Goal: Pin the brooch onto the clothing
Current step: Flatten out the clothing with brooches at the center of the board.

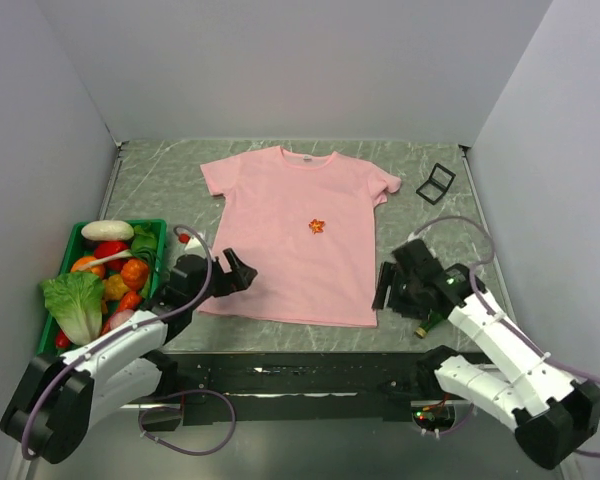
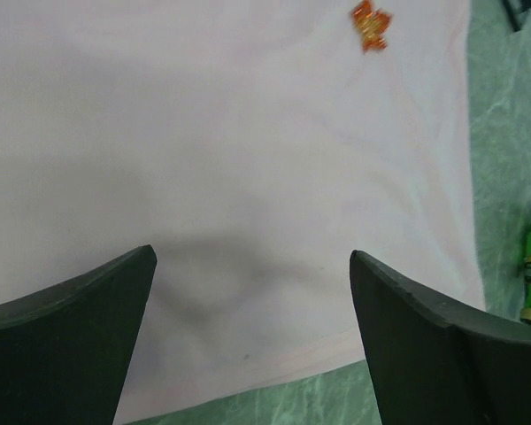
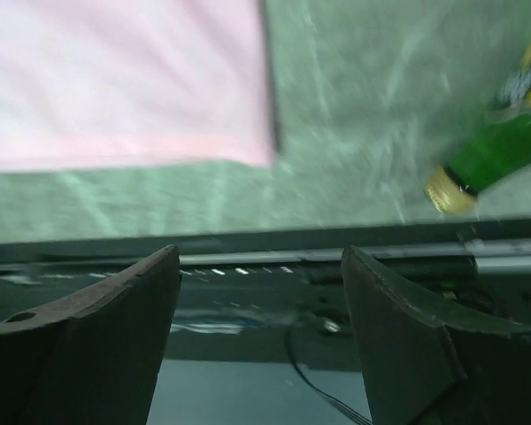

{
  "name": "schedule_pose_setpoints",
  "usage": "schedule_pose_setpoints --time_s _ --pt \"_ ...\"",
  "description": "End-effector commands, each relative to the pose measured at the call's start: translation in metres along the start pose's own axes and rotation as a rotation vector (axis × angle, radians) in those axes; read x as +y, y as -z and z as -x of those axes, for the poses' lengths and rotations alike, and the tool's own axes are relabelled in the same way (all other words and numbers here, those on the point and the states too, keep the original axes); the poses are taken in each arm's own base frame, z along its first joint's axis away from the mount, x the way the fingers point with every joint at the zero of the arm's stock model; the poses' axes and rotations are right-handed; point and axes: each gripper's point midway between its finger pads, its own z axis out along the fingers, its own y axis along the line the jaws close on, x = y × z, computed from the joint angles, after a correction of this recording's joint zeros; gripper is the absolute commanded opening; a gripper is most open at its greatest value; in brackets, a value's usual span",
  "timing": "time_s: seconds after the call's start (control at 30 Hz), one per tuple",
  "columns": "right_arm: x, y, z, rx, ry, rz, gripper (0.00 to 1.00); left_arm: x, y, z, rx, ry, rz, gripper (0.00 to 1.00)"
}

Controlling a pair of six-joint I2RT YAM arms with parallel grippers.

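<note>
The clothing (image 1: 280, 200), a light pink T-shirt, lies flat in the middle of the table. The brooch (image 1: 317, 226), a tiny orange-red pin, sits on the shirt's chest area and shows at the top of the left wrist view (image 2: 370, 24). My left gripper (image 1: 236, 272) hovers open over the shirt's lower left hem (image 2: 230, 159), nothing between its fingers (image 2: 80, 310). My right gripper (image 1: 385, 285) stands open beside the shirt's lower right corner (image 3: 115, 80), also holding nothing. Both grippers are well apart from the brooch.
A green bottle (image 1: 430, 322) lies by the right arm, near the table's front edge (image 3: 504, 146). A green basket (image 1: 75, 235) of toy vegetables stands at the left. A small black case (image 1: 436, 183) lies at the back right.
</note>
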Motion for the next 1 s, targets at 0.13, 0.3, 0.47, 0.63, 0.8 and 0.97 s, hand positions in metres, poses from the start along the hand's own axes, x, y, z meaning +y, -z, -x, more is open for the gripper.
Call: schedule_pose_setpoints --time_s 0.13,0.3,0.47,0.63,0.8,0.97 --pt "0.028 0.025 0.171 -0.344 -0.048 0.193 0.75 -0.105 -0.004 0.028 -0.028 -0.176 -0.220 0.96" --pt "0.026 -0.011 0.266 -0.359 -0.087 0.152 0.67 -0.179 -0.034 -0.026 0.106 -0.309 -0.356 0.96" --pt "0.018 -0.080 0.321 -0.267 -0.138 0.118 0.62 -0.247 -0.071 -0.090 0.217 -0.513 -0.406 0.96" --pt "0.009 -0.113 0.377 -0.282 -0.174 0.094 0.58 -0.278 -0.095 -0.126 0.263 -0.618 -0.445 0.97" --pt "-0.005 -0.161 0.398 -0.243 -0.202 0.051 0.57 -0.268 -0.117 -0.163 0.328 -0.681 -0.438 0.98" --pt "-0.014 -0.187 0.404 -0.226 -0.259 0.079 0.55 -0.244 -0.124 -0.189 0.402 -0.691 -0.414 0.94"
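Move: From the right hand, the shirt's right sleeve lies about 46 cm ahead, 5 cm to the right and 10 cm below; the black frame is some 12 cm farther right of that sleeve, and the green bottle about 12 cm right and 4 cm ahead of the hand. From the left hand, the shirt's near right corner is roughly 33 cm right, 9 cm back and 7 cm below, with the brooch about 22 cm ahead and 18 cm right. Send the right gripper up and then forward, about 42 cm in all and drifting right, along the shirt's right side, sinking towards the right sleeve while the fingers narrow partway. Meanwhile lift the wide-open left gripper, sweep it about 32 cm right across the shirt's lower part to near its near right corner, turning some 45 degrees clockwise, then lower it close above the cloth. ##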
